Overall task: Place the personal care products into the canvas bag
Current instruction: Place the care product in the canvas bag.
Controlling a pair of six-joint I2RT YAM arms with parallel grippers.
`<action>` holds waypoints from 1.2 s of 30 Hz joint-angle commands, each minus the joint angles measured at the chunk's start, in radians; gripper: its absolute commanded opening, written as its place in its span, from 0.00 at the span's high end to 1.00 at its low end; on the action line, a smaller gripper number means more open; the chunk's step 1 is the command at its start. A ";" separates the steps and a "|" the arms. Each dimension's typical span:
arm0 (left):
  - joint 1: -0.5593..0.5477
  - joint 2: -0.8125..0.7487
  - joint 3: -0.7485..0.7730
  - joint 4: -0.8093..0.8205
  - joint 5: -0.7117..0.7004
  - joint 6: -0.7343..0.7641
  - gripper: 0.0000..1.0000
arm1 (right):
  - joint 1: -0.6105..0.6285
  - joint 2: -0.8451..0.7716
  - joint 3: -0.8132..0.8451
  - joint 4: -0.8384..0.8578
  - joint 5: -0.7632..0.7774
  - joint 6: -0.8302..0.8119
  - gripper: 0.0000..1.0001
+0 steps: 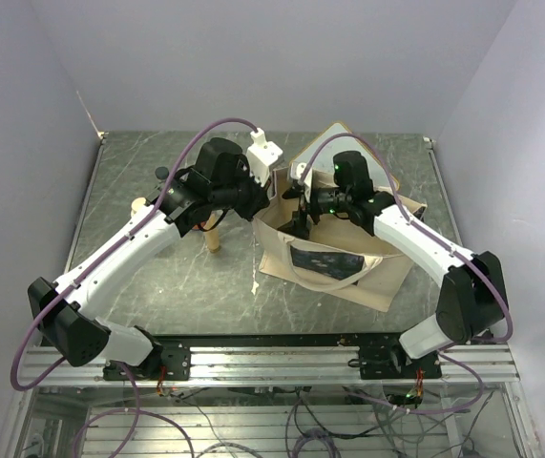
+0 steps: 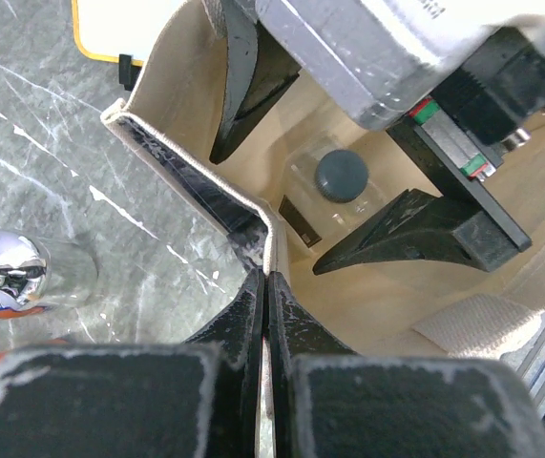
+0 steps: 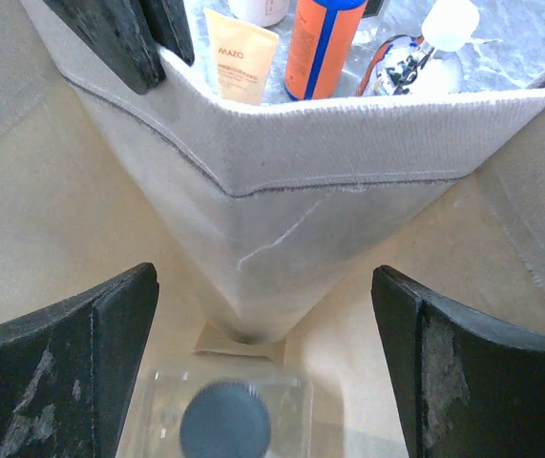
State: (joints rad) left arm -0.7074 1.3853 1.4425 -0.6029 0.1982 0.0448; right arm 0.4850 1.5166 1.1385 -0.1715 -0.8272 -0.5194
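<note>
The canvas bag [image 1: 334, 262] stands open on the table right of centre. My left gripper [image 2: 267, 279] is shut on the bag's left rim [image 2: 186, 172], with the fabric pinched between its fingers. Inside the bag hangs my right gripper [image 3: 261, 277], open, with nothing between its fingers. Below it a clear bottle with a dark cap [image 3: 224, 420] lies on the bag's floor. Outside the rim stand a tan tube [image 3: 239, 62], an orange bottle [image 3: 322, 48] and a clear bottle with a white cap [image 3: 425, 52]. A silver-capped clear bottle [image 2: 5, 272] stands left of the bag.
A cream cylinder [image 1: 215, 239] stands on the table just left of the bag, under my left arm. A yellow-edged white board [image 2: 110, 38] lies behind the bag. The bag's strap [image 2: 482, 320] hangs outside its near wall.
</note>
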 commanded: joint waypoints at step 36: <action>0.002 -0.011 0.053 -0.012 0.032 0.049 0.35 | -0.134 -0.319 0.324 -0.449 0.187 -0.071 0.03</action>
State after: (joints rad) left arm -0.7074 1.4132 1.4563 -0.6178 0.2142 0.0704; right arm 0.3656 1.2243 1.4208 -0.5575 -0.6743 -0.5655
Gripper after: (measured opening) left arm 0.613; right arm 0.969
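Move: Right beneath the right hand, about 10 cm down and 2 cm back, 1 cm to the right, stands the dark-capped bottle inside the canvas bag, already released. The bag's left rim is some 9 cm to the left of this hand, 2 cm back and 8 cm above; the whiteboard lies roughly 15 cm ahead and 13 cm right, 20 cm down. The shut left fingers still pinch that rim; from the left hand the bottle is about 10 cm right, level ahead, 18 cm down. Rising out of the canvas bag with fingers kept wide open, the right hand leaves the bottle about 15 cm below it, going mostly up and, increasingly, some 8 cm to the right, while it rolls and turns clockwise by about 15 degrees. The left hand all but stays put and, late on, opens its fingers well apart to let go of the bag's left rim. ##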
